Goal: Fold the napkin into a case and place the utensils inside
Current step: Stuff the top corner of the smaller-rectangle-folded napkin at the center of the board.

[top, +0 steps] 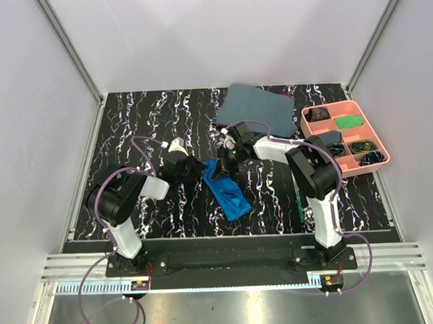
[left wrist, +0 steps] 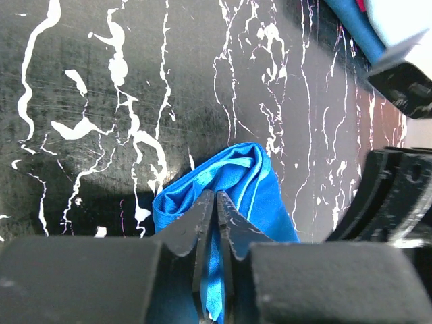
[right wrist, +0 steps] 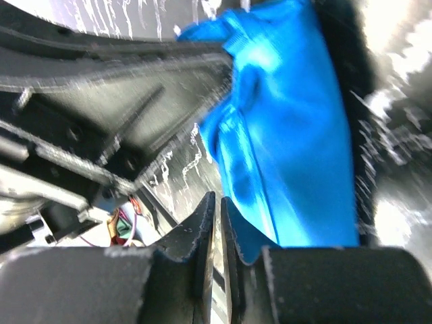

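The bright blue napkin (top: pixel 230 195) lies folded into a narrow slanted strip at the middle of the table. My left gripper (top: pixel 202 168) is at its far end. In the left wrist view the left gripper (left wrist: pixel 217 194) is shut on a strip of the napkin (left wrist: pixel 236 175), which runs between the fingers. My right gripper (top: pixel 226 160) hovers over the napkin, just short of the same end. Its jaws (right wrist: pixel 216 197) stand a thin slit apart with nothing in them, and the napkin (right wrist: pixel 297 121) hangs beside the right finger. A thin green strip (top: pixel 301 199) beside the right arm may be a utensil handle. The other utensils are hidden.
A dull grey-blue cloth (top: pixel 259 107) lies at the back of the table. A pink compartment tray (top: pixel 378 138) with small items stands at the right edge. Both arms crowd the middle, with their grippers meeting over the black marbled tabletop (top: pixel 144 122).
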{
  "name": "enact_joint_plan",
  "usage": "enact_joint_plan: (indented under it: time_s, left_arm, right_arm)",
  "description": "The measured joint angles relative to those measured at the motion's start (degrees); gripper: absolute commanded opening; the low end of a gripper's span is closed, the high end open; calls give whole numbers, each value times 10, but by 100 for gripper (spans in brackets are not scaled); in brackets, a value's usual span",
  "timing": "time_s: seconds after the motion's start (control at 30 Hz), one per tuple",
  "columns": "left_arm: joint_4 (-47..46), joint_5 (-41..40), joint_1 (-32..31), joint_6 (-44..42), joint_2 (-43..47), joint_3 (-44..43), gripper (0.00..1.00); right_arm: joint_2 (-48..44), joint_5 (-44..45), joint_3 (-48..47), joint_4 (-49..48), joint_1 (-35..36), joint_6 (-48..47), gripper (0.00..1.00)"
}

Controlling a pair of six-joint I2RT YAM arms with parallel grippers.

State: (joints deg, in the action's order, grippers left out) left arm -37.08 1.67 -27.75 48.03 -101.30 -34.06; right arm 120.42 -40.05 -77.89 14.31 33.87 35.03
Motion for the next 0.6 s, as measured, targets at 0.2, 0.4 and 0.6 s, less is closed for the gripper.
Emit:
enact_joint_plan:
  time_s: [0.2,0.4,0.6]
  left_arm:
    - [6,12,0,-7,11,-1,42]
    - [70,15,0,-25,67,-1,55]
    - [144,13,0,-50,135,-7,49]
  right_arm:
    - [-59,8,40,40,-37,-37,16]
    - [-108,17,95,56,-59,-67,16]
    - [-107,15,104,54,-59,-67,25]
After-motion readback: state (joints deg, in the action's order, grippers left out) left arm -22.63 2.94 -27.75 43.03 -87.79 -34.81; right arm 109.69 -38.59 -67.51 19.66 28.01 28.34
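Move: The napkin's stuffed top end sits right at the left fingertips, its middle about 1 cm ahead, 2 cm to the right and 1 cm below. The napkin's bottom end is some 17 cm back and 14 cm right of that hand, and the grey cloth stack about 22 cm ahead and 20 cm right. From the right hand, the top end lies roughly 4 cm to the left, 3 cm ahead and 3 cm below. Open the left gripper about halfway so its fingers come free of the napkin's top end, then lift it about 4.5 cm, easing back slightly towards the base. Meanwhile draw the right gripper, fingers still nearly shut, about 6.5 cm to the right, away from the top end towards the napkin's right side, drifting a little back near the end. ##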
